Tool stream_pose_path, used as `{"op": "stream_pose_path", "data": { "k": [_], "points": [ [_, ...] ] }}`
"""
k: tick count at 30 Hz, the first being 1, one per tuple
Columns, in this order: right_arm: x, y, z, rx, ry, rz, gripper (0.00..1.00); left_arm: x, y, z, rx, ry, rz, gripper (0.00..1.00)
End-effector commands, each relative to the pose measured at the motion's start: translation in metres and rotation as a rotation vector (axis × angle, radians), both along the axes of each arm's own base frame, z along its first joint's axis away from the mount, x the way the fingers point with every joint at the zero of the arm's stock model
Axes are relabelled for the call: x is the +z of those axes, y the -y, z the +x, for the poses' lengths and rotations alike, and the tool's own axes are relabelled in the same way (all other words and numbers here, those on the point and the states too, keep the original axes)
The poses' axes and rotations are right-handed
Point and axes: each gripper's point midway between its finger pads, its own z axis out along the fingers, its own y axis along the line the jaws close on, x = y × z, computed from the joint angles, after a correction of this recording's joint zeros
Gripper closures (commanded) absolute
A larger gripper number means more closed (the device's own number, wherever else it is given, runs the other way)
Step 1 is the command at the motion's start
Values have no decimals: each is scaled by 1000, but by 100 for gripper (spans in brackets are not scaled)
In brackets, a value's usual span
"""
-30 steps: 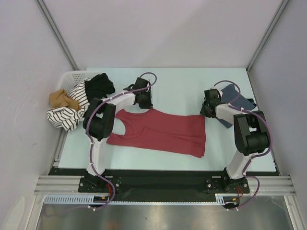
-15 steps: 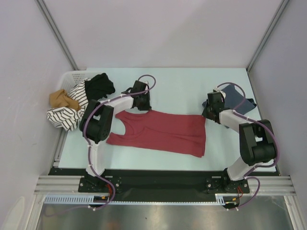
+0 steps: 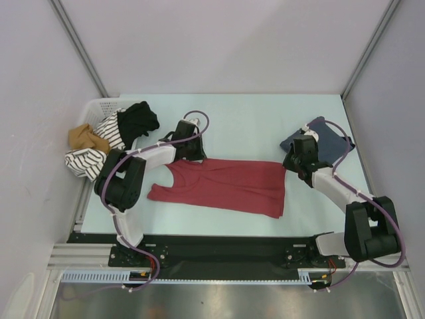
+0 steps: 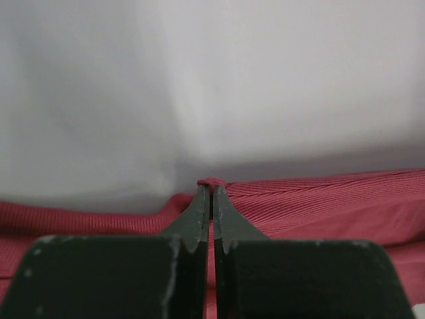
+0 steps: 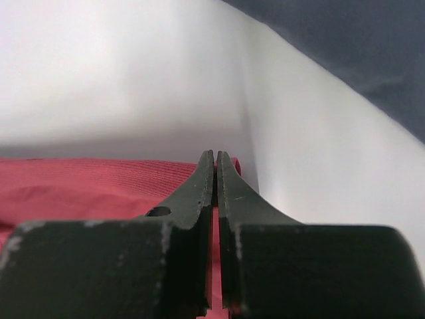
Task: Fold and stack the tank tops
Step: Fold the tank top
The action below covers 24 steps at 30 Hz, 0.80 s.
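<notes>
The brick red tank top (image 3: 222,186) lies spread flat across the middle of the table, straps to the left. My left gripper (image 3: 198,157) is shut on its far edge near a strap; in the left wrist view the fingertips (image 4: 212,187) pinch a small fold of the red ribbed cloth (image 4: 319,199). My right gripper (image 3: 288,164) is shut on the far right corner of the hem, where red cloth (image 5: 80,183) shows between its jaws (image 5: 216,154). The slate blue-grey tank top (image 3: 320,138) lies folded flat at the back right, behind the right wrist, and it also shows in the right wrist view (image 5: 352,46).
A white basket (image 3: 98,105) at the back left holds a striped cloth (image 3: 93,159), a black cloth (image 3: 138,119) and a tan cloth (image 3: 85,137), all spilling over its rim. Grey walls enclose the table on three sides.
Both grippers have drawn the red top's far edge a little toward the near side. The right arm's elbow has swung out to the right, uncovering more of the blue-grey top.
</notes>
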Motion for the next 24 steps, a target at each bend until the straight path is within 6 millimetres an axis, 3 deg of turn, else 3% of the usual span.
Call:
{"op": "stream_pose_path", "data": {
  "k": [1, 14, 24],
  "points": [
    [9, 1, -13, -5, 18, 8, 100, 42, 8, 4, -5, 116, -75, 100],
    [12, -10, -50, 28, 5, 37, 100, 61, -7, -35, -4, 171, -86, 100],
    [6, -18, -81, 24, -32, 45, 100, 57, -14, -65, -8, 166, -72, 100]
  ]
}}
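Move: Both hands already pinch the red tank top's far long edge, its near long edge lying some 18 cm straight back of each, about 2 cm below the left hand and 6 cm below the right. The folded blue tank top lies about 15 cm ahead of the right hand and 10 cm to its right, some 5 cm lower. The black cloth on the basket is roughly 23 cm left of the left hand and 15 cm ahead. Both hands, still pinching the far edge, draw back about 7 cm towards the near edge; the left rises 4. ##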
